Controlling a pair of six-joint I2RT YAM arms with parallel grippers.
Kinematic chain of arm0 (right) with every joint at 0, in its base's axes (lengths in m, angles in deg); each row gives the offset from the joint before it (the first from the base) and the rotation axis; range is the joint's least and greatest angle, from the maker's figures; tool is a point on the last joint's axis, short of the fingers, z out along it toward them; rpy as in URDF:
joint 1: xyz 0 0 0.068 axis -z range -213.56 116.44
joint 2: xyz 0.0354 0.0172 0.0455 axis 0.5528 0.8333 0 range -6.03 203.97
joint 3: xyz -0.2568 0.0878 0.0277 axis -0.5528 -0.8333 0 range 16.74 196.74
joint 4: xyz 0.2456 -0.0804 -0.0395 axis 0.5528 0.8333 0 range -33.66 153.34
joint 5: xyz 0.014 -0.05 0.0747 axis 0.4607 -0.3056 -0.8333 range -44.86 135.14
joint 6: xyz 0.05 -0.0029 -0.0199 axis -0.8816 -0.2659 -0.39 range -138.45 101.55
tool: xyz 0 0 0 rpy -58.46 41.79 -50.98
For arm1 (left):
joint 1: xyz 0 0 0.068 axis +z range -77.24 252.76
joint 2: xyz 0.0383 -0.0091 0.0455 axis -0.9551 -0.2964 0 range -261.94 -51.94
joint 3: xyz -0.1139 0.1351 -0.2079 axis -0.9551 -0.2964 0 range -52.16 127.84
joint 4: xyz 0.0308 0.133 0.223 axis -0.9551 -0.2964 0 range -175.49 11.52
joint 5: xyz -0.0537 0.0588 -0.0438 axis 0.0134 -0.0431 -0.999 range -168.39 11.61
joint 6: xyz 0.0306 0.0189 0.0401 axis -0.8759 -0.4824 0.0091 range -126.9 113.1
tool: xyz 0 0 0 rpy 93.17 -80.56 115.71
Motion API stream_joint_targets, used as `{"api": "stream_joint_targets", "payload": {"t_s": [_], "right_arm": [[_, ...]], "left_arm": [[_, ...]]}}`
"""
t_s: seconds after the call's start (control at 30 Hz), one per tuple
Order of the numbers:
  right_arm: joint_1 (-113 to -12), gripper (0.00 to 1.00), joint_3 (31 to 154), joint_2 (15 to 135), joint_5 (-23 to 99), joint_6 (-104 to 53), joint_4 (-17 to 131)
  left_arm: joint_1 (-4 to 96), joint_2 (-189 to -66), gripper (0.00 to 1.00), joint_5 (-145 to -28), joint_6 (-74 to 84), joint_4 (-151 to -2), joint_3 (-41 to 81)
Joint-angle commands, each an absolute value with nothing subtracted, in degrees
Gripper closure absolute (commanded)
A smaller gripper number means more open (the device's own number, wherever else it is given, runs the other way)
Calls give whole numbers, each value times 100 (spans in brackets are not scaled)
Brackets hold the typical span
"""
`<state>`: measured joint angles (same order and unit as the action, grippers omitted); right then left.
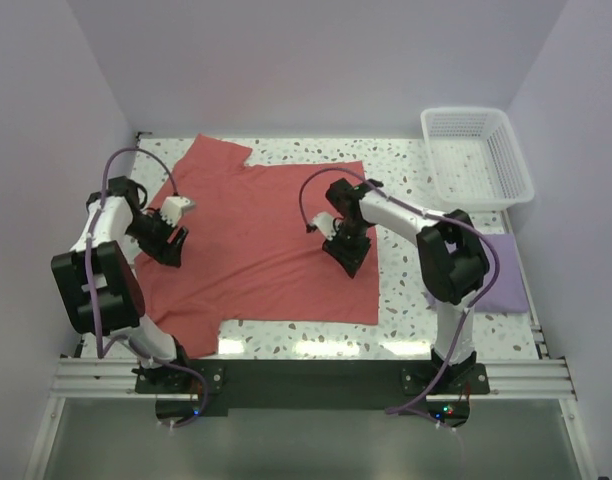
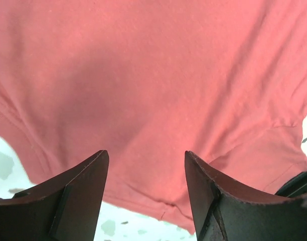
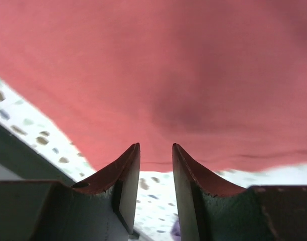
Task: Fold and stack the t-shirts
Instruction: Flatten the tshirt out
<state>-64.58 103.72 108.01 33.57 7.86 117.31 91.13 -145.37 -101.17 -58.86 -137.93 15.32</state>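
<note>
The salmon red t-shirt (image 1: 266, 230) lies spread flat on the speckled table (image 1: 406, 300), one sleeve pointing to the far left. Over its left side, my left gripper (image 1: 169, 245) stands open; the left wrist view shows wide jaws (image 2: 146, 153) with nothing between them above the red cloth (image 2: 153, 75) near its hem. My right gripper (image 1: 350, 255) hovers over the shirt's right side, near its right edge. Its jaws (image 3: 156, 145) are narrowly open and empty above the cloth (image 3: 168, 60). The lavender t-shirt (image 1: 508, 285) lies folded at the right edge, partly behind the right arm.
A white lattice basket (image 1: 476, 155) stands at the back right corner. Bare speckled table shows between the red shirt and the lavender one, and along the front edge. Walls close in the table on the left, back and right.
</note>
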Motion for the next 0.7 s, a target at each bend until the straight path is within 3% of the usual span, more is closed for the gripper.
{"api": "stream_joint_targets", "payload": {"t_s": [0.0, 0.47, 0.67], "right_arm": [[-6651, 64, 9761, 10621, 2994, 616, 11541], [-6643, 65, 8451, 10542, 3820, 1223, 11232], [-6494, 61, 9011, 10111, 3443, 1346, 11531]], "left_arm": [[9148, -14686, 33, -10467, -5488, -13492, 1561], [9122, -14485, 36, -9931, -5840, -13271, 191], [9016, -14238, 34, -10526, -6017, -13781, 495]]}}
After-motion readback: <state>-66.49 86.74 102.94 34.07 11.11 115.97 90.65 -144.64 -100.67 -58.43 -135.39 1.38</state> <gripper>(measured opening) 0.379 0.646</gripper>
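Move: The red t-shirt lies spread under both hands. Its near right corner is roughly 14 cm back and 5 cm right of the right hand, some 4 cm lower; the folded purple shirt lies about 28 cm to the right and 3 cm back. The near left sleeve lies around 18 cm back and 4 cm right of the left hand, some 6 cm below. The right fingertips come down on the t-shirt as the hand swings back about 5 cm, then press along it rightward and a little farther back, towards the near right corner. The left hand sinks about 5 cm and sweeps back some 6 cm towards the near left sleeve, edging right, its fingertips coming to the cloth and tilting about 10 degrees. Both grippers keep their opening. ##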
